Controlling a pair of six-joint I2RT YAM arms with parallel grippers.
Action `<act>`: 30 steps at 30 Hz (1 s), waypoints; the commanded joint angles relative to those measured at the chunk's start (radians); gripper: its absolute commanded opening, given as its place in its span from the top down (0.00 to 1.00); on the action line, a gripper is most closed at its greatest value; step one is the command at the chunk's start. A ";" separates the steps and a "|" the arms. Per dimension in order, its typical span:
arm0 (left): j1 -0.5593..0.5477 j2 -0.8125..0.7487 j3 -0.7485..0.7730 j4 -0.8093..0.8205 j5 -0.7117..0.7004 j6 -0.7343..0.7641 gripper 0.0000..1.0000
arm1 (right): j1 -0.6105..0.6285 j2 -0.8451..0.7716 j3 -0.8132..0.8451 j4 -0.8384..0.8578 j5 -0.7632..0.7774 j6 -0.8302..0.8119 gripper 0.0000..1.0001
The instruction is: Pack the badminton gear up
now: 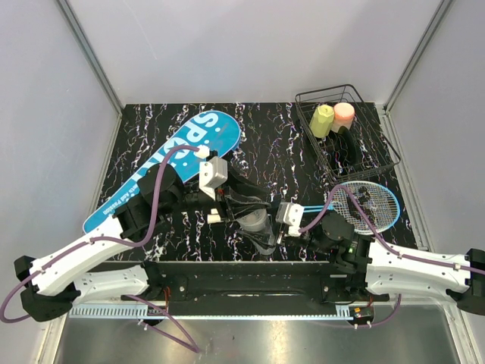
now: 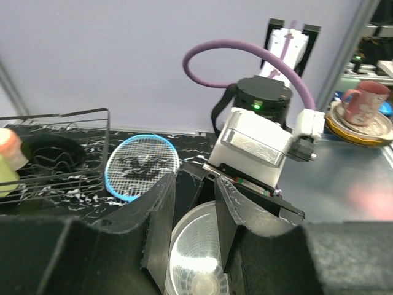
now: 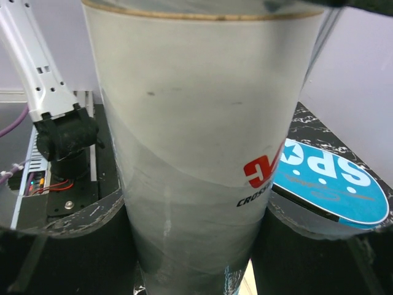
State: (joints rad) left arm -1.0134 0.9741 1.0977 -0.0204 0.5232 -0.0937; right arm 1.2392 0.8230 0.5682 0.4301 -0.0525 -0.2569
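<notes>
The long white tube (image 1: 260, 225) stands tilted near the table's front middle, and my right gripper (image 1: 271, 231) is shut on its body (image 3: 202, 141). In the left wrist view the tube's open mouth (image 2: 190, 227) faces the camera, with a white shuttlecock (image 2: 206, 279) down inside. My left gripper (image 2: 195, 181) lies across that mouth, its jaws part way open with nothing between them. A blue-framed racket (image 1: 367, 205) lies flat at the right. The blue cover lettered "SPORT" (image 1: 182, 155) lies at the back left.
A black wire basket (image 1: 379, 152) stands at the back right with a yellow bottle (image 1: 322, 120) and a pink bottle (image 1: 344, 114) in it. Grey walls close in the table. A pink mug (image 2: 365, 101) on plates sits beyond the table.
</notes>
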 commanded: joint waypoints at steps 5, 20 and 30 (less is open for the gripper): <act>-0.148 0.041 -0.050 -0.326 -0.506 0.086 0.62 | 0.016 -0.008 0.036 0.341 0.192 0.022 0.58; -0.223 0.144 -0.030 -0.389 -0.931 0.173 0.62 | 0.014 0.002 0.085 0.289 0.155 0.002 0.58; -0.296 0.236 -0.009 -0.441 -0.931 0.180 0.63 | 0.016 0.007 0.095 0.263 0.098 -0.024 0.58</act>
State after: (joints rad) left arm -1.2697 1.0382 1.1614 -0.0746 -0.3218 0.0097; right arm 1.2411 0.8452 0.5571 0.4866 0.1520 -0.2436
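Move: The open end of the upright shuttlecock tube, with what looks like its clear lid, is right at the left fingertips, some 3 cm below that hand and about level both ways. From the right hand, which already grips the tube, that end is about 8 cm up and 2 cm left. On the table some 35 cm below the left hand, the racket grips are about 20 cm ahead and 14 cm left, the racket head roughly 23 cm ahead and 35 cm right. Forward, nearly level, both hands travel together: the left swings about 6 cm and turns some 35 degrees counter-clockwise, its half-open fingers staying close about the tube's lidded end, so they come to point forward-right. The right carries the tube forward about 3 cm, drifting a little right and turning slightly clockwise with its grip unchanged; both hands then settle. ##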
